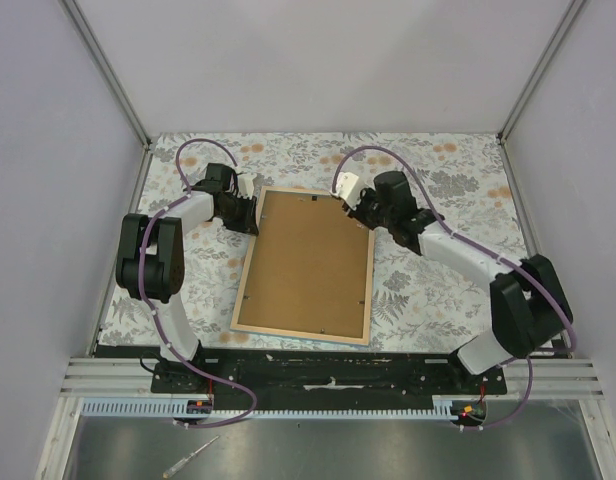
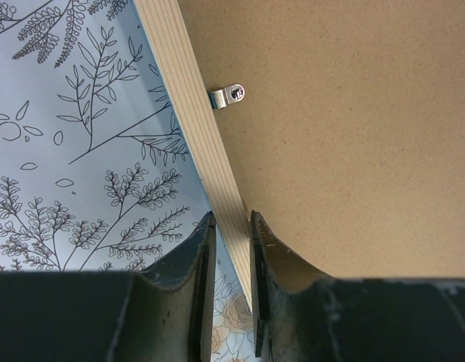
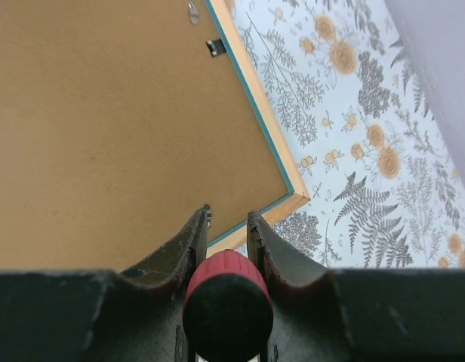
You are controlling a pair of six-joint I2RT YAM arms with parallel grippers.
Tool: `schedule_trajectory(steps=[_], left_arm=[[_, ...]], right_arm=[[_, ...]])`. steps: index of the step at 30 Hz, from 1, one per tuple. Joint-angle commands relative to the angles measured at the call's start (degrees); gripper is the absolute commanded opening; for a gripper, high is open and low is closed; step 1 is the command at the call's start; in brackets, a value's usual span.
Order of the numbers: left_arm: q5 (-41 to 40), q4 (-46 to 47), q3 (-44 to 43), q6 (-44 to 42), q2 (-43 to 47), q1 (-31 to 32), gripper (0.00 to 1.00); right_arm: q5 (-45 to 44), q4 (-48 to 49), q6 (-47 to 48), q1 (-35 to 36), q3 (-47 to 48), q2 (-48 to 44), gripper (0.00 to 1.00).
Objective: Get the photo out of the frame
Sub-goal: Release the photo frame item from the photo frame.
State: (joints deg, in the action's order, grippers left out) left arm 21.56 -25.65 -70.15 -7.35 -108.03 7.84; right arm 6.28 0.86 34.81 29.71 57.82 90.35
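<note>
The frame (image 1: 300, 333) lies face down on the floral cover, its light wood back up and a blue edge showing (image 3: 255, 113). Inside it, only the plain brown backing board shows; the photo is hidden. My left gripper (image 1: 250, 212) is at the frame's far left corner, its tips (image 2: 232, 219) pinching the wooden rail (image 2: 195, 121). My right gripper (image 1: 353, 210) hangs over the far right corner (image 3: 227, 215), shut on a red-handled screwdriver (image 3: 226, 298) whose tip is hidden.
Small metal turn clips (image 2: 226, 96) (image 3: 215, 47) sit on the brown back beside the rail. The floral table cover (image 1: 428, 290) surrounds the frame. Grey walls close in on three sides. A loose tool (image 1: 188, 458) lies on the lower shelf in front of the arm bases.
</note>
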Motion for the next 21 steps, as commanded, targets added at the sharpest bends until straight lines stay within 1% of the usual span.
schedule_trajectory(steps=[1, 6, 10, 13, 21], left_arm=[[0.9, -0.5, -0.6, 0.1, -0.9, 0.1, 0.02], [0.3, -0.5, -0.8, 0.1, -0.2, 0.0, 0.02], [-0.6, -0.5, -0.9, 0.1, -0.3, 0.2, 0.02], [-1.3, -0.3, -0.7, 0.5, -0.9, 0.1, 0.02], [-2.8, 0.4, -0.4, 1.2, -1.2, -0.6, 0.02]], right_arm=[[7.8, -13.7, -0.6, 0.1, 5.4, -9.4, 0.00], [15.4, -22.1, -1.8, 0.1, 2.1, -16.3, 0.00], [21.1, -25.4, -2.0, 0.1, -2.4, -20.0, 0.00], [25.8, -26.0, -1.8, 0.2, -5.8, -22.1, 0.00], [33.8, -27.9, 0.3, 0.1, -8.2, -20.5, 0.00]])
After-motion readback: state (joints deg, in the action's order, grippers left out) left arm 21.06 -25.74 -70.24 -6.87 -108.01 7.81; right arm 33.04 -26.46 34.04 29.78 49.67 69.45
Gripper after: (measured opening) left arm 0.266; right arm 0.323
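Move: The metal clip low on the photo frame's right side lies about 21 cm back from my right hand, roughly 3 cm to its left and 11 cm below. The upper right clip is almost beneath this hand, some 3 cm ahead; the near-side clip sits about 27 cm back and 17 cm left, both 11 cm down. From my left hand, that lower right clip is roughly 15 cm back and 34 cm right, about level. Still gripping the red screwdriver, I carry my right hand away from the upper right clip, back along the frame's right side towards the lower one, about 16 cm in an arc: up some 7 cm, then down nearly to its starting height. The fingers tip downward and swing counter-clockwise, each about 20 degrees. My left hand keeps its pinch on the frame's left rail. ##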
